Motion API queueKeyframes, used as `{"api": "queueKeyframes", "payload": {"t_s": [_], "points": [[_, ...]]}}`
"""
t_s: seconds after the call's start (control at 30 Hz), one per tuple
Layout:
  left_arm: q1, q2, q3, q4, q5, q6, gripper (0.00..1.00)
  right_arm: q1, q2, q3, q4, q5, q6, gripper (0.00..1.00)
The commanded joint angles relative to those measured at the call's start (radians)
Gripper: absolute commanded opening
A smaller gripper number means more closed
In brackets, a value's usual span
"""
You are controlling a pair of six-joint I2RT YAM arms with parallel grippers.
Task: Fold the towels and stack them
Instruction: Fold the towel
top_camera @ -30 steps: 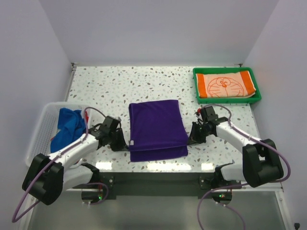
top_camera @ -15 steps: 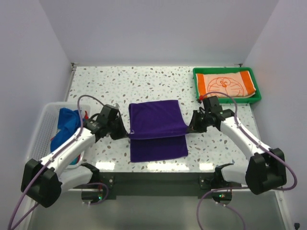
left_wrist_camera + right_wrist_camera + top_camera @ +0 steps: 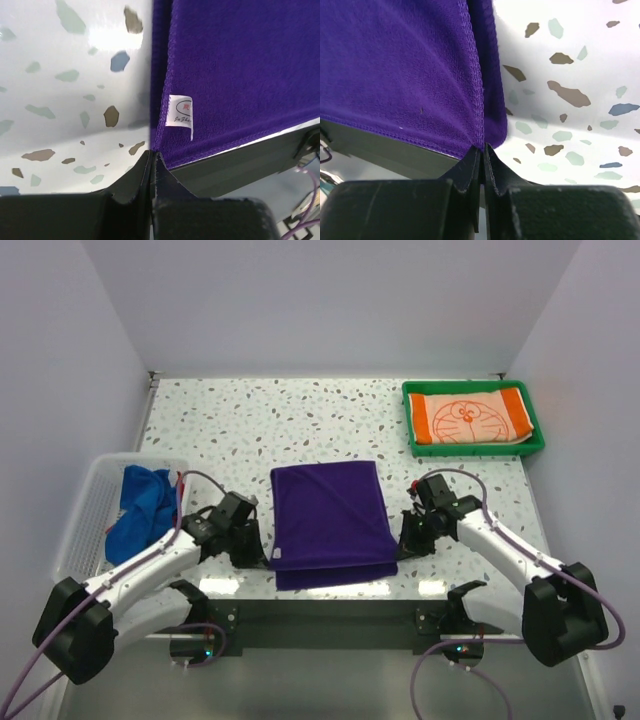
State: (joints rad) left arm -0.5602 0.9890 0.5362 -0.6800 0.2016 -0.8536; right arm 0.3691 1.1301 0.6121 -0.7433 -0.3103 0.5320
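A dark purple towel (image 3: 330,515) lies doubled over in the middle of the table, its near edge close to the table's front edge. My left gripper (image 3: 262,550) is shut on the near left corner of its top layer (image 3: 240,65), the tips (image 3: 151,154) meeting at the hem below a white label (image 3: 181,111). On the other side, the right gripper (image 3: 398,540) is shut on the near right corner (image 3: 395,65), jaws (image 3: 482,148) pinched at the stitched edge. A folded orange-and-white towel (image 3: 470,418) with a cat face lies in the green tray. A blue towel (image 3: 145,505) sits crumpled in the white basket.
The green tray (image 3: 475,448) stands at the far right of the speckled table (image 3: 220,430). The white mesh basket (image 3: 85,510) hangs off the table's left side. Walls close in on three sides. The table's dark front edge (image 3: 240,165) runs just beyond the towel's near hem.
Both grippers lifted the towel's top layer toward the far side, then came back toward the near edge with it. The whole purple towel now lies slightly nearer the front.
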Motion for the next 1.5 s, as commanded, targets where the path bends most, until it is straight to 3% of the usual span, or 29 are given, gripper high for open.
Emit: {"api": "queueKeyframes", "payload": {"t_s": [0.0, 0.23, 0.67, 1.03, 1.3, 1.47], "points": [[-0.065, 0.046, -0.059, 0.060, 0.015, -0.038, 0.03, 0.001, 0.026, -0.011, 0.015, 0.076, 0.008, 0.06], [-0.147, 0.103, -0.120, 0.123, -0.019, -0.099, 0.03, 0.002, 0.095, -0.031, 0.056, 0.106, 0.011, 0.06], [-0.130, 0.207, -0.036, 0.169, -0.103, -0.131, 0.01, 0.001, 0.192, -0.074, 0.203, 0.088, 0.040, 0.05], [0.124, 0.292, 0.036, 0.180, -0.117, 0.037, 0.01, 0.004, 0.237, -0.052, 0.292, 0.066, 0.097, 0.04], [0.241, 0.522, 0.206, 0.244, -0.096, 0.117, 0.00, 0.021, 0.384, 0.046, 0.410, 0.089, 0.146, 0.04], [0.283, 0.669, 0.358, 0.232, -0.074, 0.165, 0.00, 0.021, 0.506, 0.205, 0.403, 0.117, 0.131, 0.02]]}}
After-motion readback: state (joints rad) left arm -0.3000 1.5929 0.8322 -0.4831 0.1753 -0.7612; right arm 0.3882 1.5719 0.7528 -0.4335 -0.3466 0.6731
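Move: The purple towel lies doubled between the hands, its near corners at the fingertips, the table some 5 cm below. Its far left corner is about 23 cm ahead of the left hand and 1 cm to its right; its far right corner is about 22 cm ahead of the right hand and 6 cm to its left. The green box stands 34 cm ahead and 16 cm right of the right hand, the laundry basket 10 cm ahead and 31 cm left of the left hand. The towel's near part is taken down to the table, then forward towards its far edge. The left hand draws back and sinks about 4 cm each way, then runs forward some 16 cm, turning slightly counter-clockwise; the right sinks almost straight, then follows more shortly forward and inward to the left. Both keep their nearly shut fingers at the towel's side edges. ##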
